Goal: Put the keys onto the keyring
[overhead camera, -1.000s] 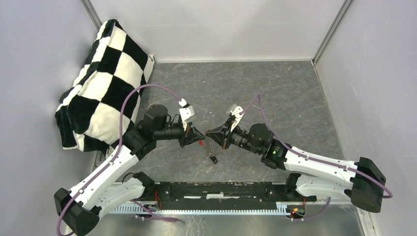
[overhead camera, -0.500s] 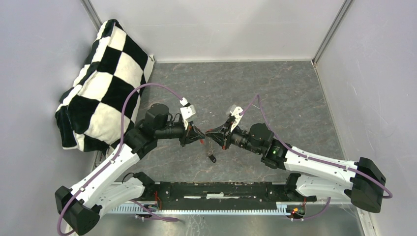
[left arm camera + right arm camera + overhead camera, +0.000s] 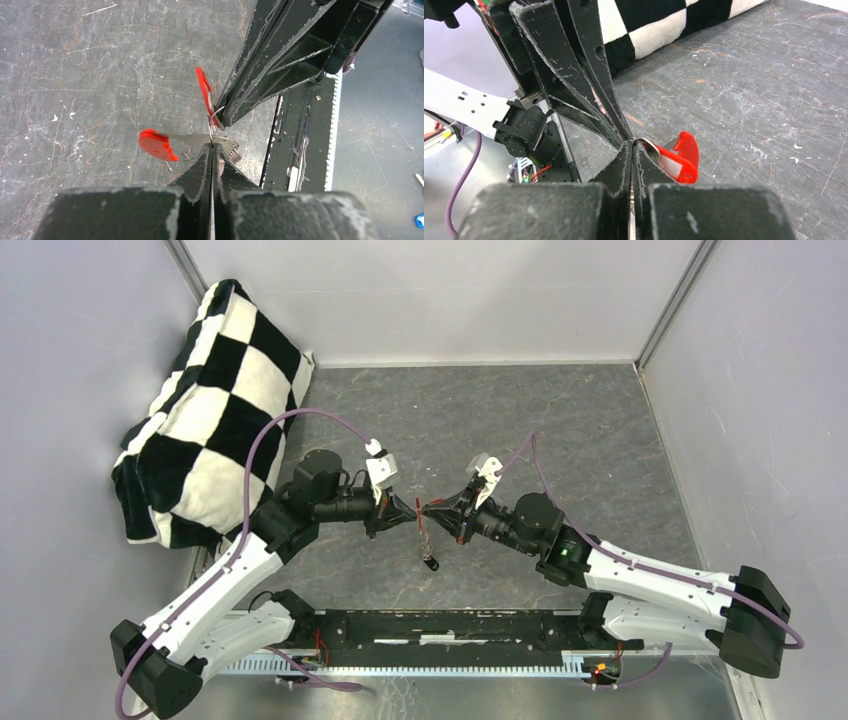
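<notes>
Both grippers meet tip to tip above the middle of the grey table. My left gripper (image 3: 409, 512) (image 3: 212, 145) is shut on the keyring by the metal blade of the red-headed key (image 3: 156, 144), whose head sticks out to the left. My right gripper (image 3: 431, 510) (image 3: 631, 143) is shut on the keyring (image 3: 215, 114), a thin wire loop with a red plastic tag (image 3: 683, 159) (image 3: 203, 89). The loop touches the key's blade right at the left fingertips. The black-headed key (image 3: 430, 563) dangles below the grippers on a short chain.
A black-and-white checkered cushion (image 3: 205, 415) leans in the back left corner. The black base rail (image 3: 450, 625) runs along the near edge beneath the arms. Grey walls close in the back and both sides.
The left jaws have closed tighter on the keyring. Both gripper tips are still close together, and the right arm has shifted slightly. The black key still hangs below.
</notes>
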Controlling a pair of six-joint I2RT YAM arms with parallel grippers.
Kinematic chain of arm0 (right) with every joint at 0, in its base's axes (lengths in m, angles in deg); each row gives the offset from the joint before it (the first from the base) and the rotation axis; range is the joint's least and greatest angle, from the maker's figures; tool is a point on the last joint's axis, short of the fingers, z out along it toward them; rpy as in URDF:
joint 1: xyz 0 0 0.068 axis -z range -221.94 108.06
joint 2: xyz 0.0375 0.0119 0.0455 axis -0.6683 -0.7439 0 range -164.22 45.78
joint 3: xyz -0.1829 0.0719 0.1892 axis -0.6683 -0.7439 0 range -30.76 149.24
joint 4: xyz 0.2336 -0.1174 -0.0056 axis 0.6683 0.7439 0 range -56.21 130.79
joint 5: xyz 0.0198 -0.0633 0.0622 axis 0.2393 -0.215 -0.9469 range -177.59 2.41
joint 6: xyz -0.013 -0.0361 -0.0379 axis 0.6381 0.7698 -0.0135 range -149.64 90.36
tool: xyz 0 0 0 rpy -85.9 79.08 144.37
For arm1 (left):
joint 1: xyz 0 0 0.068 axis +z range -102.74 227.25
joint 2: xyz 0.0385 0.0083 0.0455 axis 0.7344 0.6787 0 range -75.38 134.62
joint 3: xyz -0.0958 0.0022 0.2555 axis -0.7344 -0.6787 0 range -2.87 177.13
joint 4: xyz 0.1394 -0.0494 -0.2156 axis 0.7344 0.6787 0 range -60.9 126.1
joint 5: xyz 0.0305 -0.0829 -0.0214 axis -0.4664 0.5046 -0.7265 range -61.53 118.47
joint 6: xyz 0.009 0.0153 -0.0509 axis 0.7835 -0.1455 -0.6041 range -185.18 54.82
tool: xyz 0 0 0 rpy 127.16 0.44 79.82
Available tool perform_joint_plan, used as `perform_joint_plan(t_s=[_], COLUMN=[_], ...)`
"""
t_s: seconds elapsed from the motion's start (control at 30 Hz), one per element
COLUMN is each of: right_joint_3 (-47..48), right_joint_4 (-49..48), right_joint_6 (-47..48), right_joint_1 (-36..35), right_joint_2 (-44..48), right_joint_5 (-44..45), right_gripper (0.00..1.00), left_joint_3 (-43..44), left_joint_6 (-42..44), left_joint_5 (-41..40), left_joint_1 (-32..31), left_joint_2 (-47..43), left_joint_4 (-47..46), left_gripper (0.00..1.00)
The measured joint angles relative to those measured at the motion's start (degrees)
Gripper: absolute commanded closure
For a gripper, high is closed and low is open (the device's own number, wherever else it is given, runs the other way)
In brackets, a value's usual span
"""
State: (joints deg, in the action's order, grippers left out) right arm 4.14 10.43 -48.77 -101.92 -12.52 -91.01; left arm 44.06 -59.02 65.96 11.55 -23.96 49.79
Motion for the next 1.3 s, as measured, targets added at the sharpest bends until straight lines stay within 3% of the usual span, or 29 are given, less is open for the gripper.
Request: perform_joint_plan(t_s=[0.5,0.7,0.9,1.07,1.3], right_joint_3=[-1.66,-1.66,-1.66,-1.66,-1.66], right_joint_4=[-0.13,-0.09,-0.07,0.0,0.17], right_joint_6=[-0.59,-0.59,-0.57,-0.57,-0.57], right_joint_1=[0.0,0.0,0.0,0.0,0.0], right_joint_2=[2.27,2.25,2.21,2.19,1.53], right_joint_5=[1.09,1.07,1.05,0.85,0.42], right_gripper=[1.0,1.0,1.0,1.0,1.0], left_joint_3=[-2.03,-2.01,-1.09,1.81,7.45], left_joint_6=[1.66,2.51,3.13,3.85,5.38], left_joint_5=[-0.92,0.81,1.14,1.03,1.86], left_joint_1=[0.0,0.0,0.0,0.0,0.0], left_joint_2=[-5.62,-2.73,1.2,1.2,2.08], left_joint_4=[-2.38,-1.16,2.8,5.07,7.87], left_gripper=[0.98,0.67,0.54,0.36,0.4])
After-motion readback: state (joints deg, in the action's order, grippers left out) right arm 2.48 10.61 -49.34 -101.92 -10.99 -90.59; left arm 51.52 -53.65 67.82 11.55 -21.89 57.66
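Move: The left fingertips already pinch the keyring, whose middle lies about 1 cm to their right, level and at the same height; from the right hand it is about 1 cm to the left, level with the fingertips. The red key sticks out by the right fingers, some 1 cm ahead and 3 cm right of the left hand. Below the left hand hang the red-handled blade, about 1 cm ahead and 4 cm down, and the black key, about 3 cm back, 2 cm right and 8 cm down. With the keyring still pinched, the left hand pulls up about 1.5 cm, fingertips tilting up slightly, while the right hand, its fingers staying shut on the ring and key, eases roughly 1 cm to the right, away from it, then holds. The left then sinks about 4 cm as its fingers begin to open, lets go of the ring, and climbs back some 4 cm with its fingers spreading wide around the space beside the ring, ending about 2 cm above its start. ##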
